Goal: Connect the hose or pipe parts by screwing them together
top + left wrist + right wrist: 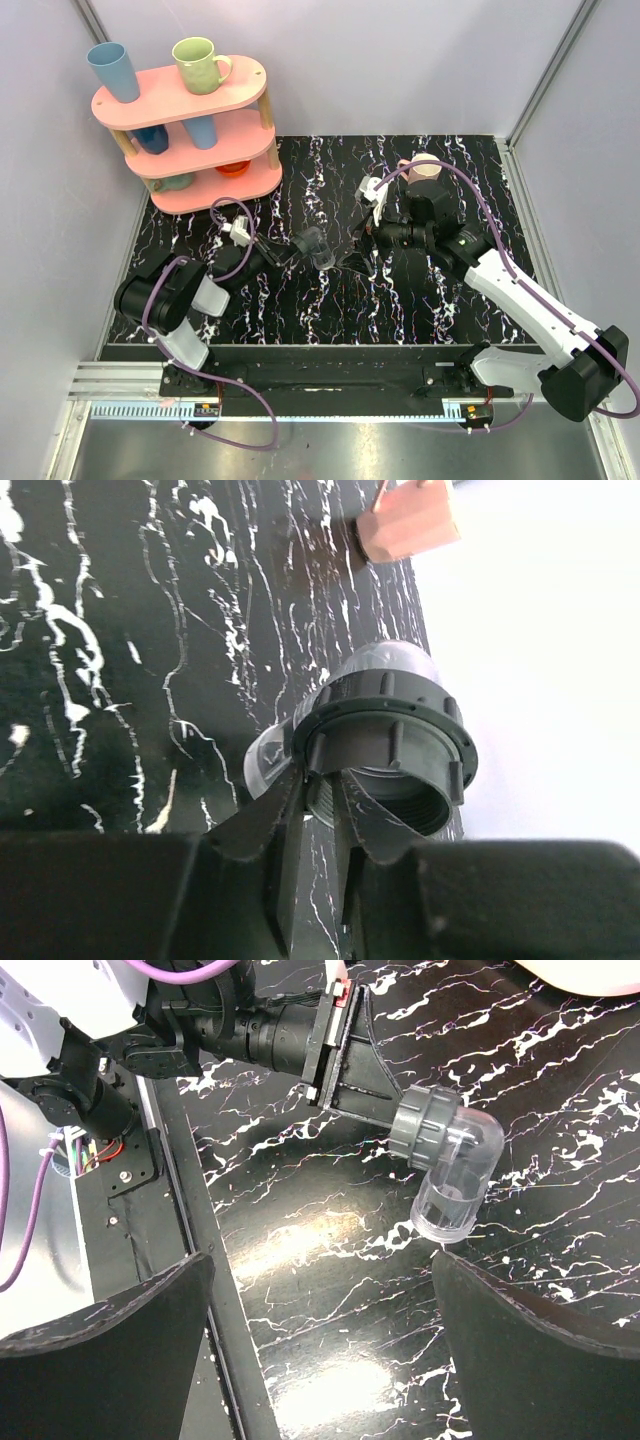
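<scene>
The pipe parts are joined: a black ring fitting (pixel 390 745) sits screwed onto a translucent grey elbow tube (pixel 385 665). My left gripper (pixel 322 785) pinches the ring's threaded wall, one finger inside and one outside. In the right wrist view the ring (pixel 425 1125) juts from the left gripper (pixel 375 1070) and the tube (pixel 455 1175) bends down toward the marbled table. From above, the tube (pixel 320 247) hangs mid-table between both arms. My right gripper (pixel 322 1260) stands wide open just right of it, holding nothing; it shows in the top view (pixel 362 232) too.
A pink mug (pixel 422 168) stands behind the right arm, also seen in the left wrist view (pixel 408 520). A pink three-tier shelf (pixel 250 95) with several cups fills the back left corner. A black rail (pixel 200 1230) runs along the table's near edge.
</scene>
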Tool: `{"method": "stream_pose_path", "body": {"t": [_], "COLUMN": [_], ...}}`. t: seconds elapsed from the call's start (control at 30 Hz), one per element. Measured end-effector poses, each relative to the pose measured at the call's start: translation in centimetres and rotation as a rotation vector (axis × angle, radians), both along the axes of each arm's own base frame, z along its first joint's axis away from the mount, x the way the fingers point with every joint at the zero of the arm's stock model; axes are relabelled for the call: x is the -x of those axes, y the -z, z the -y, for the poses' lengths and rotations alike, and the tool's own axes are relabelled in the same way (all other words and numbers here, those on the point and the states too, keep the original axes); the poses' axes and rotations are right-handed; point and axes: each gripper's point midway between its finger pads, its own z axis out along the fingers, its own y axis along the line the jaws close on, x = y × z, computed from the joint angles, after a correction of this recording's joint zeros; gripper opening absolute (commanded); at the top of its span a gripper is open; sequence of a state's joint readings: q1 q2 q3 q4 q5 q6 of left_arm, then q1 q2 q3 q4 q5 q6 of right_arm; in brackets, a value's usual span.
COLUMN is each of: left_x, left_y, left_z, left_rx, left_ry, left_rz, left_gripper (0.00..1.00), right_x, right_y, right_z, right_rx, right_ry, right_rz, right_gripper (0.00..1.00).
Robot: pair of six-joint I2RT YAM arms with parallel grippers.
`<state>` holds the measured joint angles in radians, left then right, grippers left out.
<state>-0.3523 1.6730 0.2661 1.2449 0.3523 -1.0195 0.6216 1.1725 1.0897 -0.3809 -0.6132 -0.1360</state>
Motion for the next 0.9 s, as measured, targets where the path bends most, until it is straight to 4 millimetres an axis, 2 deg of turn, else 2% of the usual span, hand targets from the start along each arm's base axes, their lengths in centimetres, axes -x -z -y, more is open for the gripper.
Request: {"method": "stream_pose_path", "body": {"t": [0.03, 0.17, 0.47, 0.5, 0.57, 0.6, 0.63, 0.7, 0.77, 0.87, 0.9], "left_x": [0.0, -0.2, 0.2, 0.2, 0.4, 0.4, 0.5, 0.5, 0.4, 0.7, 0.9], "left_y": [0.2, 0.8, 2.1, 2.3, 2.5, 2.4, 2.2, 1.1, -0.8, -4.4, -6.3], "left_z": [-0.2, -0.8, -1.9, -2.1, -2.3, -2.4, -2.4, -2.4, -2.3, -2.3, -2.2], "left_rx": [0.000, 0.008, 0.036, 0.039, 0.040, 0.040, 0.041, 0.046, 0.054, 0.030, 0.005], "left_ry": [-0.009, -0.041, -0.095, -0.102, -0.108, -0.109, -0.109, -0.103, -0.093, -0.071, -0.059], "left_rz": [-0.007, -0.039, -0.120, -0.129, -0.137, -0.135, -0.130, -0.093, -0.030, 0.089, 0.151], "left_gripper": [0.30, 0.39, 0.45, 0.50, 0.72, 0.99, 0.99, 0.99, 0.99, 0.99, 0.99], "right_x": [0.0, -0.1, -0.2, -0.3, -0.2, -0.3, -0.4, -0.7, -1.1, -2.2, -2.6], "right_y": [0.0, 0.0, -0.3, -0.4, -0.5, -0.6, -0.6, -0.5, -0.4, 0.1, 0.4], "right_z": [0.0, 0.1, 0.7, 0.7, 0.8, 0.9, 1.0, 1.1, 1.4, 2.5, 3.2], "right_rx": [0.001, 0.004, 0.007, 0.007, 0.005, 0.005, 0.006, 0.007, 0.010, 0.016, 0.020], "right_ry": [0.002, 0.010, 0.044, 0.049, 0.055, 0.062, 0.074, 0.101, 0.146, 0.282, 0.348], "right_rz": [0.001, 0.005, 0.019, 0.022, 0.021, 0.022, 0.021, 0.010, -0.006, -0.047, -0.062], "right_gripper": [1.00, 1.00, 1.00, 1.00, 1.00, 1.00, 1.00, 1.00, 1.00, 1.00, 1.00]}}
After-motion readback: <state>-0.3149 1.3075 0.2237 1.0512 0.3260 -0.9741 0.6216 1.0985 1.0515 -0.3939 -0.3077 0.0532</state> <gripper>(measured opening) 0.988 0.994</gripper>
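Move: The clear elbow fitting with its grey ring is still at the left fingertips, its middle about 4 cm to the right and 2 cm below the hand, low over the bare marble where it is to go. From this hand the peach mug stands some 17 cm ahead and 25 cm right, and the red bowl on the bottom shelf about 17 cm ahead and 13 cm left. From the right hand the fitting is some 8 cm ahead, 5 cm left and 19 cm below. Sinking slowly about 2.5 cm and easing as far to its left, fingertips tipping slightly down, the left hand opens its fingers from the fitting's ring, then pulls quickly up some 8 cm, wide open and clear. Late on, the wide-open right hand drifts about 3 cm right and a little forward, turning some 20 degrees clockwise. ##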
